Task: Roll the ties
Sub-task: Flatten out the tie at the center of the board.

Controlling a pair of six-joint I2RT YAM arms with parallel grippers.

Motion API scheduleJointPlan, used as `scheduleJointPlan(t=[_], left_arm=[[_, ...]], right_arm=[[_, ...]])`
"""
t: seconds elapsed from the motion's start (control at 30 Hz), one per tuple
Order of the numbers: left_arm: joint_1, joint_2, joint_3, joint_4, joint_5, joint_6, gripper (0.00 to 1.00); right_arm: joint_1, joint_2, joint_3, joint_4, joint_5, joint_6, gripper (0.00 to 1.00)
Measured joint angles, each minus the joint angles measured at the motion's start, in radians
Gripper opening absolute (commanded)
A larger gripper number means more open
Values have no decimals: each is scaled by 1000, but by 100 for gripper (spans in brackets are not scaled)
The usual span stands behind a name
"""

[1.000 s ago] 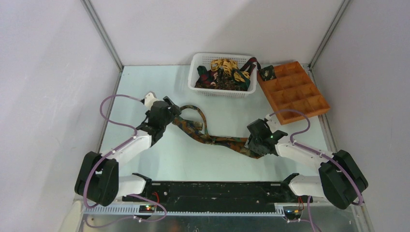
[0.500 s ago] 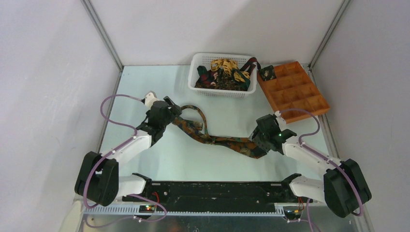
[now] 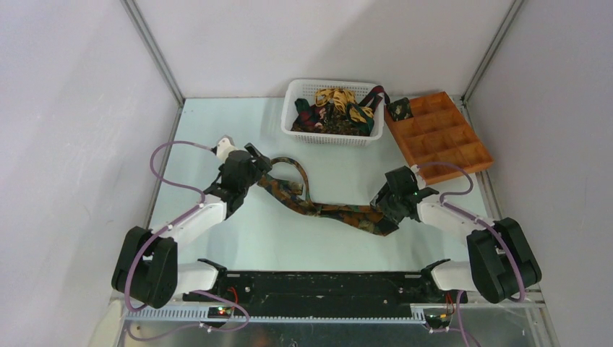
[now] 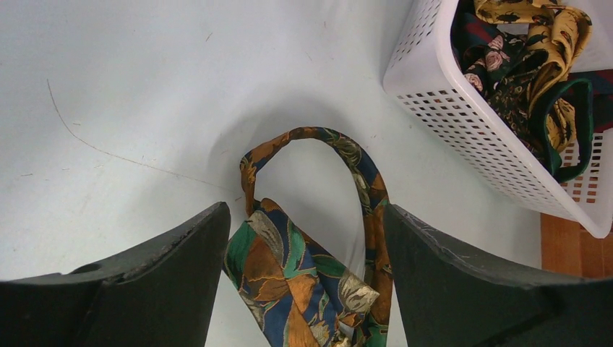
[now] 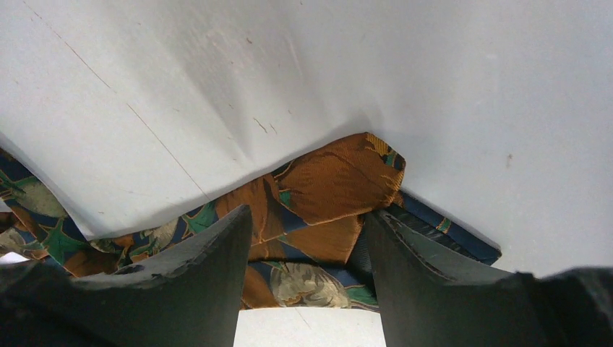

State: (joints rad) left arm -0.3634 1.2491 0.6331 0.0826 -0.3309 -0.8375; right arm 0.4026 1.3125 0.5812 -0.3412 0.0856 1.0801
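Observation:
One patterned tie [image 3: 325, 211], dark green, brown and orange, lies unrolled across the table between both arms. My left gripper [image 3: 258, 171] hangs open over its narrow end. In the left wrist view that end [image 4: 289, 275] lies between the wide-apart fingers [image 4: 181, 260], with a loop of tie curling ahead of them. My right gripper [image 3: 385, 210] stands open over the wide end. In the right wrist view the folded wide end [image 5: 340, 173] lies flat under and between the fingers [image 5: 209, 246]. A small rolled tie [image 3: 399, 109] sits in the tray's far-left compartment.
A white plastic basket [image 3: 329, 137] at the back holds several more ties, yellow-gold and dark ones; it also shows in the left wrist view [image 4: 463, 123]. An orange-brown compartment tray [image 3: 441, 137] stands to its right. Grey walls close in the table on three sides.
My right gripper has opened wider and moved a little toward the back, still low over the tie's wide end, which now lies folded on the table. The left arm has stayed put.

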Motion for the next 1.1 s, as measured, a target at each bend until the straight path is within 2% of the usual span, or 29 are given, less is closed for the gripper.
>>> scheduleJointPlan(t=[0.13,0.2,0.23,0.37,0.63,0.93,1.1], left_arm=[[0,3,0,5,4,0,83],[0,6,0,5,5,0,83],[0,7,0,5,5,0,83],[3,8,0,5,6,0,83],[9,8,-32,11,6,0,83],[21,7,-33,12,21,0,84],[31,7,-33,12,26,7,88]], right_arm=[[-10,29,17,13,-11,0,58],[-14,45,24,23,-12,0,51],[-16,52,26,29,-13,-2,42],[-22,76,30,45,-7,-22,24],[-29,96,31,65,-7,-47,0],[-31,90,26,72,-8,-61,0],[-32,35,4,37,17,-69,0]])
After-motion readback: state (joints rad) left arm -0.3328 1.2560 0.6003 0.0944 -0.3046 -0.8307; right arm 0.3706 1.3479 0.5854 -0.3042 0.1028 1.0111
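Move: The tie's folded-over flap, near its wide end, is about 2 cm ahead of the right gripper and 1 cm below it. The tie's pointed tip is roughly 5 cm to that gripper's right and 4 cm back; the spot where the tie crosses itself is some 16 cm to its left and level with it. The wooden tray's middle lies about 19 cm ahead and 16 cm right. From the left gripper the flap is some 28 cm right, 10 cm back and 11 cm down. Slide the right gripper about 2 cm forward and 1 cm down onto the tie's folded flap, shutting the fingers all the way so they pinch the cloth. Keep that pinch and begin drawing about 1 cm to the right and slightly back, rising a little. Let the open left gripper sink about 1.5 cm above the tie's other end. ##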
